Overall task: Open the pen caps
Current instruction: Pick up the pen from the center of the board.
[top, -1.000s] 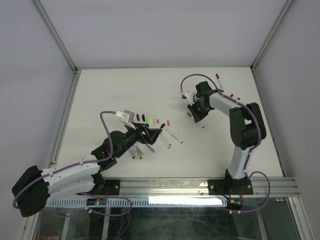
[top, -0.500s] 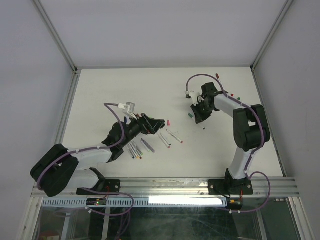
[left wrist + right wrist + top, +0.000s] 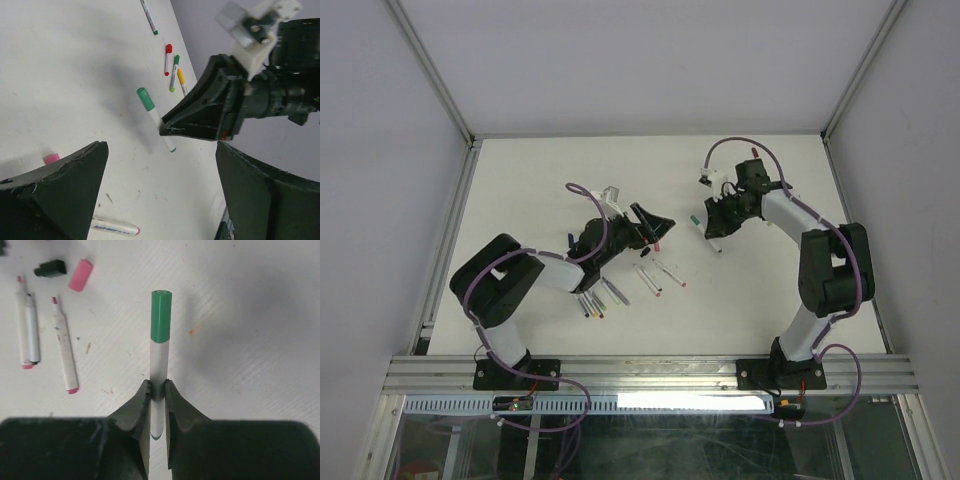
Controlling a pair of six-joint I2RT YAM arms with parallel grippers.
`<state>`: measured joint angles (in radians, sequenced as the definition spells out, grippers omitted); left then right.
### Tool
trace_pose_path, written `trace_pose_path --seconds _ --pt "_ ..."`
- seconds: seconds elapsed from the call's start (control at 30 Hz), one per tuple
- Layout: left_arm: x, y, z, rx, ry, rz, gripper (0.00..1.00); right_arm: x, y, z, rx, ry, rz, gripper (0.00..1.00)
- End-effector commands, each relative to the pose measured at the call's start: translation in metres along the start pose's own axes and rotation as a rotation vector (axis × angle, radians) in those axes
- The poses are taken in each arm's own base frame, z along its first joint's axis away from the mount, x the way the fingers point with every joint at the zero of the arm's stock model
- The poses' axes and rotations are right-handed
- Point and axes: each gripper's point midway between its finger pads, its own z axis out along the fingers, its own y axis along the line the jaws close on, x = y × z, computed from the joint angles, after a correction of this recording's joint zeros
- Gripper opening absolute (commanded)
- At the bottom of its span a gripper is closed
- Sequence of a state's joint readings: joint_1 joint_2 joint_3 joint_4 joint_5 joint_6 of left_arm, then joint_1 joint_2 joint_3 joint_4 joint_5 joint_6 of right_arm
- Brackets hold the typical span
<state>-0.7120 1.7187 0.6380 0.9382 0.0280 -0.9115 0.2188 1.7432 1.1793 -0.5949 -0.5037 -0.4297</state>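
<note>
A white pen with a green pen cap [image 3: 161, 315] is pinched near its tail by my right gripper [image 3: 159, 390], which is shut on the barrel. In the top view that right gripper [image 3: 711, 236] holds the pen low over the table, with the green cap [image 3: 694, 220] pointing left. My left gripper [image 3: 655, 222] stands open a short way left of it. From the left wrist, the green cap [image 3: 146, 99] lies ahead of the open left gripper [image 3: 160, 190], with nothing between the fingers. Loose pink [image 3: 80, 268] and black [image 3: 50, 268] pen caps lie on the table.
Uncapped pens with pink tips [image 3: 65, 355] lie left of the held pen. Several more pens [image 3: 600, 298] lie beside the left arm. Capped pens, red [image 3: 168, 48], green [image 3: 176, 60] and yellow [image 3: 180, 76], lie beyond. A pink cap [image 3: 51, 158] sits by my left finger.
The left arm has stretched forward and to the right, bringing its open gripper close to the held pen. The right gripper has lifted the green-capped pen slightly.
</note>
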Motion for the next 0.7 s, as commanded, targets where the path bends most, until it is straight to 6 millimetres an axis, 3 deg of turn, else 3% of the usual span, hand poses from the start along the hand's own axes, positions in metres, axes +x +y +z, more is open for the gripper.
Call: trace_pose_path --seconds 0.0,0.43,0.67 --pt "-0.021 -0.025 0.023 0.096 -0.076 -0.091 0.90 -0.042 0.026 -0.025 -0.098 -0.185 -0.021 0.00" --pt "-0.007 -0.017 0.068 0.102 -0.055 -0.141 0.84 -0.049 0.049 -0.030 -0.217 -0.225 -0.003 0.00" --pt "0.004 -0.009 0.084 0.093 -0.026 -0.143 0.69 -0.047 0.052 -0.025 -0.231 -0.211 -0.002 0.00"
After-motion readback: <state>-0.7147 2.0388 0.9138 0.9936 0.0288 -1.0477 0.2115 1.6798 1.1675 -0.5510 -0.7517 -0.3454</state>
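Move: The green cap, on the pen already pinched by the right fingers, lies about 9 cm to the right of the left hand, 2 cm ahead and 5 cm lower. On the table some 11 cm below that hand, the pink cap lies 4 cm back and the black cap 6 cm back and 3 cm left. From the right hand, the green cap is about 4 cm ahead, 3 cm left and 2 cm higher. Half-closing, the left hand goes 7 cm forward-right to the green cap; the right lifts its pen 4 cm, leftward. ##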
